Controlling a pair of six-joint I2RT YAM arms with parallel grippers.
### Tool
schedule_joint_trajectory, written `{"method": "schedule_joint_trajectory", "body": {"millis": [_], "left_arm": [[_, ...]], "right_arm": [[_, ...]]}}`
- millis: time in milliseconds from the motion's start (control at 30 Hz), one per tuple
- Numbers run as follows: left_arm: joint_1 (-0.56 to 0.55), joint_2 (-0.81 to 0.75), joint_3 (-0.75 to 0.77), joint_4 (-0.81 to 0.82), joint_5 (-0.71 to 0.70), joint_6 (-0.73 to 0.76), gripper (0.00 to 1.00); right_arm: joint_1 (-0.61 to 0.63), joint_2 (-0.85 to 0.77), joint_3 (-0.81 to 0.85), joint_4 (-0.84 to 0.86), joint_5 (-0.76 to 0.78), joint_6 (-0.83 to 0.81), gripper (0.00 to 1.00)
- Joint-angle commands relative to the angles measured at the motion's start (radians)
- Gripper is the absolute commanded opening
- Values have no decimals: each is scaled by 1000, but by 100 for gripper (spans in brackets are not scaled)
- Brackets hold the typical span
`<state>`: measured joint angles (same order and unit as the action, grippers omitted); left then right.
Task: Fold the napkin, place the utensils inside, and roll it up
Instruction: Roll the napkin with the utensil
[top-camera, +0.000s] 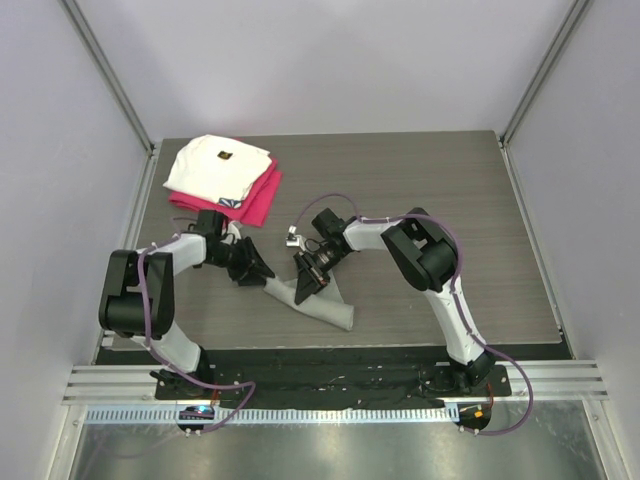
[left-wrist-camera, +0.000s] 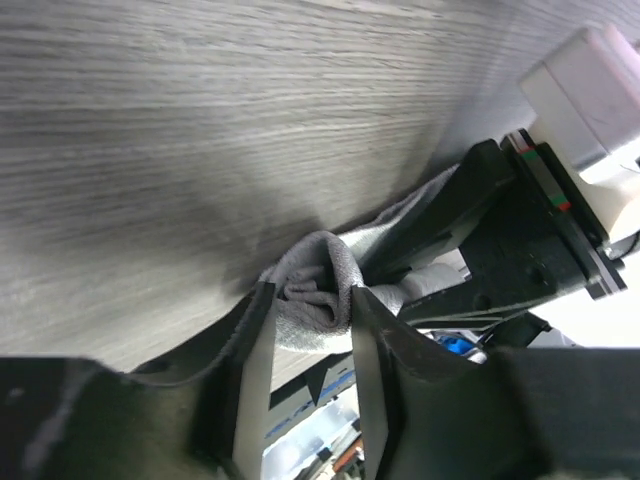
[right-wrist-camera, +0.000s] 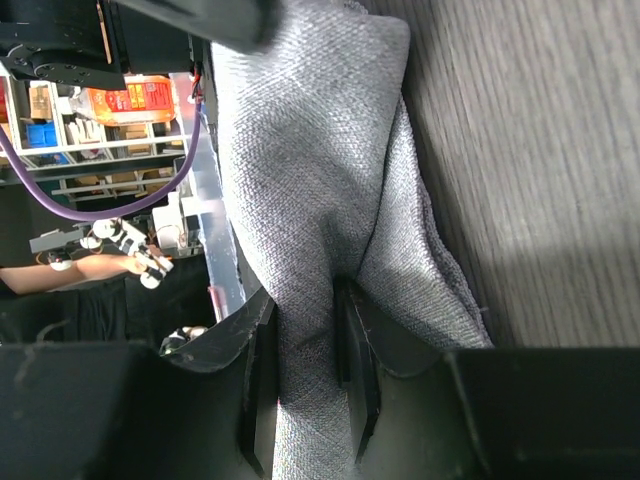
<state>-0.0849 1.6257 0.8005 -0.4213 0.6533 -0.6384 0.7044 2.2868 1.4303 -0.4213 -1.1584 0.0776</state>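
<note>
The light-grey napkin (top-camera: 328, 310) lies bunched in a long diagonal roll near the table's front middle. My left gripper (top-camera: 262, 272) is at its left end. In the left wrist view the crumpled end of the napkin (left-wrist-camera: 318, 275) fills the gap between the tips of that left gripper (left-wrist-camera: 312, 305), which is closing on it. My right gripper (top-camera: 303, 288) sits just right of the left one. In the right wrist view the right gripper (right-wrist-camera: 303, 305) is part open around a fold of the napkin (right-wrist-camera: 300, 150), which hangs up and away from it. No utensils are seen on the table.
A folded white cloth (top-camera: 218, 165) with a small dark mark lies on a magenta-red folded cloth (top-camera: 262, 195) at the back left of the wood-grain table (top-camera: 450, 200). Grey walls close in the left, right and back sides.
</note>
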Motion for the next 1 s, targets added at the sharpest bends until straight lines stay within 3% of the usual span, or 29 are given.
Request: {"method": "schedule_joint_trajectory", "body": {"millis": [0,100,300,700,967], "left_arm": [[-7,26,-14,79,40,-9,35],[-21,30,-15,95,42,-20,27],[-39,56,-35,104,36,-47,0],[-39,86,9,16,20,-32,0],[-39,97,43,-60,0,-29,0]], "right_arm": [[4,65,-18,-62,189,-42,34],[4,57,-13,-63,212,-41,34],[1,-35,-18,-63,336,-36,57],[17,-357,-51,-37,687,-71,72],[193,-521,-133,6,1028,-242,73]]}}
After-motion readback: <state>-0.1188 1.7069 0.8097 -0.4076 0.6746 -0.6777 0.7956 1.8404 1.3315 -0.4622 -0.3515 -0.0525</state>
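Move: The right hand already holds the rolled napkin low over the table, the roll's middle about 3 cm to its right and 1 cm back; the napkin's loose flap lies some 4 cm ahead and 6 cm right. For the left hand, still partly open, the roll's left end is right at the fingertips, about 2 cm lower, 2 cm right and 1 cm back. The cloth stack sits roughly 25 cm ahead of the left hand and 10 cm left. Right fingers open, free the roll, go 6 cm forward and up; left fingers close, pinching its left end. ##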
